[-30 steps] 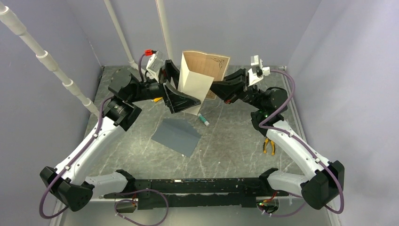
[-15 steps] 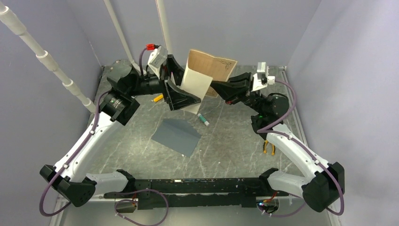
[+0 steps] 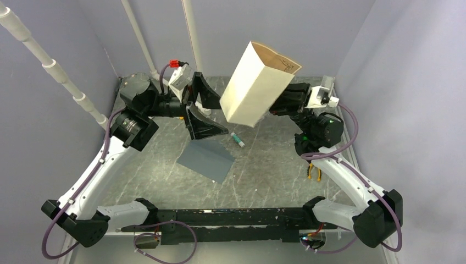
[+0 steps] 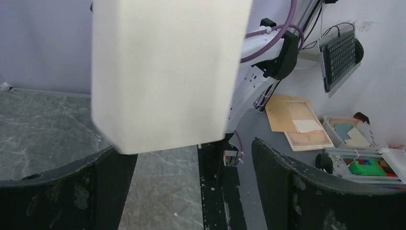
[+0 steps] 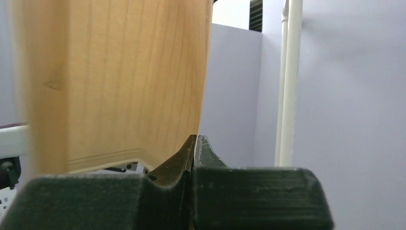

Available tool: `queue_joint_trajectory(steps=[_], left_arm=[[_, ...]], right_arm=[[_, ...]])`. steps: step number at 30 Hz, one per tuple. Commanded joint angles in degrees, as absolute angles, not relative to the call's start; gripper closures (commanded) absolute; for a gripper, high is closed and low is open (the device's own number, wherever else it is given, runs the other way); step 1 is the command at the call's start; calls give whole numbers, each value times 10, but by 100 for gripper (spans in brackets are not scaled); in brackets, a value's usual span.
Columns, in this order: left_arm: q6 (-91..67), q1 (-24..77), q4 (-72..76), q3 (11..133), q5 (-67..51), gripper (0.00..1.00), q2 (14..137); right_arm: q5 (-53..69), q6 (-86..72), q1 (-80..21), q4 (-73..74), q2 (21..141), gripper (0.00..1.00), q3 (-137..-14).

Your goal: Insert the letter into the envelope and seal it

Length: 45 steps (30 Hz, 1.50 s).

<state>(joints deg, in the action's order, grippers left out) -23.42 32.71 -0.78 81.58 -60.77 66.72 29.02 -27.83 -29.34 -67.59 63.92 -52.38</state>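
The tan letter (image 3: 258, 85) hangs folded in the air over the back of the table, its pale back toward the top camera. My right gripper (image 3: 284, 102) is shut on its right edge, and the right wrist view shows the jaws pinching the sheet (image 5: 119, 81) at the tips (image 5: 194, 143). To the letter's left my left gripper (image 3: 211, 110) stands open with nothing in it. In the left wrist view the letter's pale side (image 4: 163, 72) hangs just above that wide gap (image 4: 191, 191). The slate-grey envelope (image 3: 206, 158) lies flat on the table below.
A small glue stick (image 3: 238, 139) lies right of the envelope. Orange-handled pliers (image 3: 314, 170) lie near the right arm's lower link. White pipes (image 3: 55, 71) run along the left and back walls. The black frame (image 3: 220, 217) spans the near edge.
The right arm has lifted the letter up and to the right, out from between the left jaws, tilting it. The left gripper has drawn back slightly and stayed open.
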Motion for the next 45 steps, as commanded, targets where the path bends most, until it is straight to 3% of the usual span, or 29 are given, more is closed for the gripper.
queue_joint_trajectory(steps=[1, 15, 21, 23, 34, 45], left_arm=[[-188, 329, -55, 820, -603, 7, 632], [-158, 329, -70, 797, -508, 7, 583], [-135, 329, -110, 792, -283, 7, 546], [-125, 329, -117, 797, -255, 7, 543], [-28, 329, -135, 888, -359, 7, 583], [-55, 328, -139, 929, -604, 7, 658]], right_arm=[[272, -256, -294, -724, 625, 100, -554], [236, -251, -294, -748, 569, 100, -518], [246, -242, -294, -700, 539, 100, -519], [262, -238, -294, -646, 526, 100, -527], [355, -298, -294, -515, 490, 100, -521], [398, -335, -294, -477, 494, 100, -543]])
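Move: The letter, folded and still gripped by the right hand, has its middle about 9 cm to the left hand's right, 4 cm ahead and 9 cm up. From the right hand the letter's middle is some 5 cm above, 2 cm back and 1 cm left. Far below, about 45 cm under the left hand, lie the glue stick, 12 cm ahead and 4 cm right, and the envelope, 6 cm ahead and 8 cm left. Drawing back about 6 cm, the right hand carries the letter up and to its right, tilting the fingertips up, then lowers again, drifting left and dipping the tips. The open left hand backs off leftward from the letter, sweeps forward turning some 30 degrees counter-clockwise, then rises and eases back right, half undoing that turn and rolling its forward side up. ##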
